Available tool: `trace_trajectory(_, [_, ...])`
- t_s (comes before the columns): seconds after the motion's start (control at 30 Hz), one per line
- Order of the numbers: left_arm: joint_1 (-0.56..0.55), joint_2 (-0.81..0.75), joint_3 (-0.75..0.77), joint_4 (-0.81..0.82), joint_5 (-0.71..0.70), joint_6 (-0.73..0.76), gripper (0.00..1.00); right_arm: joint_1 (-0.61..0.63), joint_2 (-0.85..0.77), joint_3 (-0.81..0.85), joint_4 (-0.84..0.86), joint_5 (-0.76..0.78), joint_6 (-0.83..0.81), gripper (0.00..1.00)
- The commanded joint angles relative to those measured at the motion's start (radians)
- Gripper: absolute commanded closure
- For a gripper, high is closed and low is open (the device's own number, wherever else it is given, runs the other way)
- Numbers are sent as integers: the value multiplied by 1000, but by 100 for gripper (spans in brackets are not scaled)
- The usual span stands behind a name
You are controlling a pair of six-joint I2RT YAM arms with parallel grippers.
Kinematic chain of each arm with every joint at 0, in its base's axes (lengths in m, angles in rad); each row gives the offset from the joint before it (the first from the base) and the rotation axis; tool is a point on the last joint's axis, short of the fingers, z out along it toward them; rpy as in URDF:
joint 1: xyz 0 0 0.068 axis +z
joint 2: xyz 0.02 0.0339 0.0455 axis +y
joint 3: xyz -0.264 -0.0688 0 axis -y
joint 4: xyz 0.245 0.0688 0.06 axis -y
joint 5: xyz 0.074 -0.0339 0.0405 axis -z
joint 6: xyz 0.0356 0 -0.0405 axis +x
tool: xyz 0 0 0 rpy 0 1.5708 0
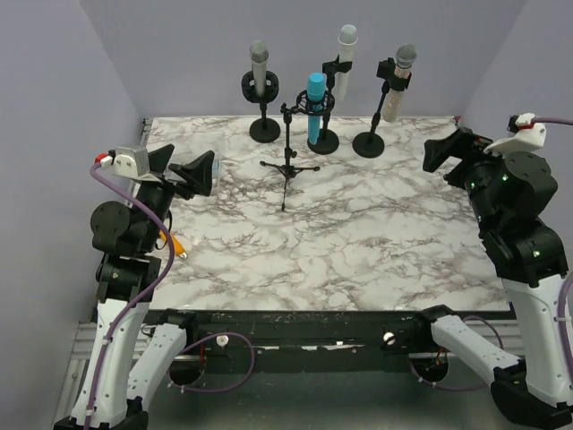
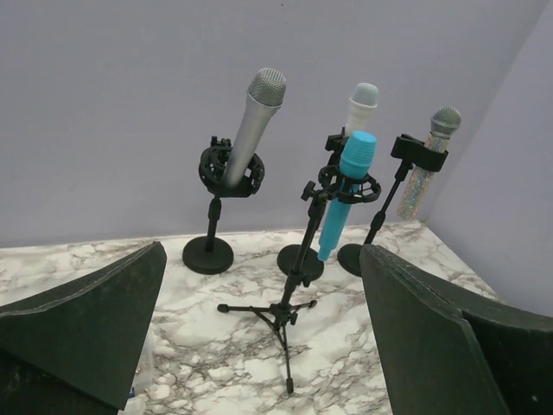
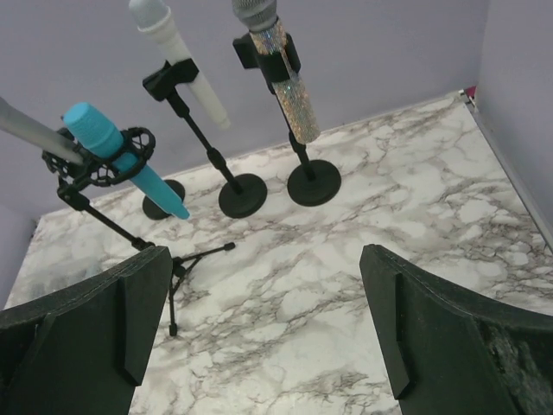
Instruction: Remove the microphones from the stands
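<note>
Four microphones stand at the back of the marble table (image 1: 358, 242). A silver microphone (image 1: 259, 67) sits in a ring mount on a round-base stand. A blue microphone (image 1: 315, 109) sits in a ring mount on a thin tripod stand (image 1: 288, 167). A white microphone (image 1: 346, 49) and a glittery microphone (image 1: 399, 85) sit in clips on round-base stands. In the left wrist view the silver microphone (image 2: 255, 121) and the blue microphone (image 2: 346, 194) are ahead. My left gripper (image 1: 192, 175) is open and empty at the left edge. My right gripper (image 1: 452, 152) is open and empty at the right edge.
Purple walls close in the table at the back and on both sides. The tripod's legs (image 2: 285, 316) spread out over the marble in front of the round bases (image 3: 313, 182). The marble between the stands and the arm bases is mostly bare.
</note>
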Motion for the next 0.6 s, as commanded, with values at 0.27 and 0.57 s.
trace_trajectory(0.27, [-6, 103, 20, 41, 117, -79, 1, 7, 91, -451, 329, -317, 123, 0])
trace_trajectory(0.57, [-8, 163, -1, 95, 218, -79, 1, 233, 500, -577, 852, -455, 45, 0])
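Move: The blue microphone stands about 27 cm ahead of the left hand, 19 cm to its right and 15 cm below, with the silver microphone some 36 cm ahead, 9 cm right and 12 cm below. From the right hand, the tripod pole carrying the blue microphone is about 26 cm ahead, 24 cm left and 29 cm below; the glitter microphone is roughly 33 cm ahead, 4 cm left, and the white microphone 37 cm ahead, 15 cm left, both some 14 cm lower. Drop the right gripper fast, about 26 cm, while swinging it some 14 cm left and a little forward towards the lower part of the tripod, tipping its fingers down and turning them counter-clockwise. Meanwhile ease the left gripper right, forward and down, about 3 cm each way, towards the blue microphone, tilting slightly down and turning a little clockwise. Keep both grippers wide open. ##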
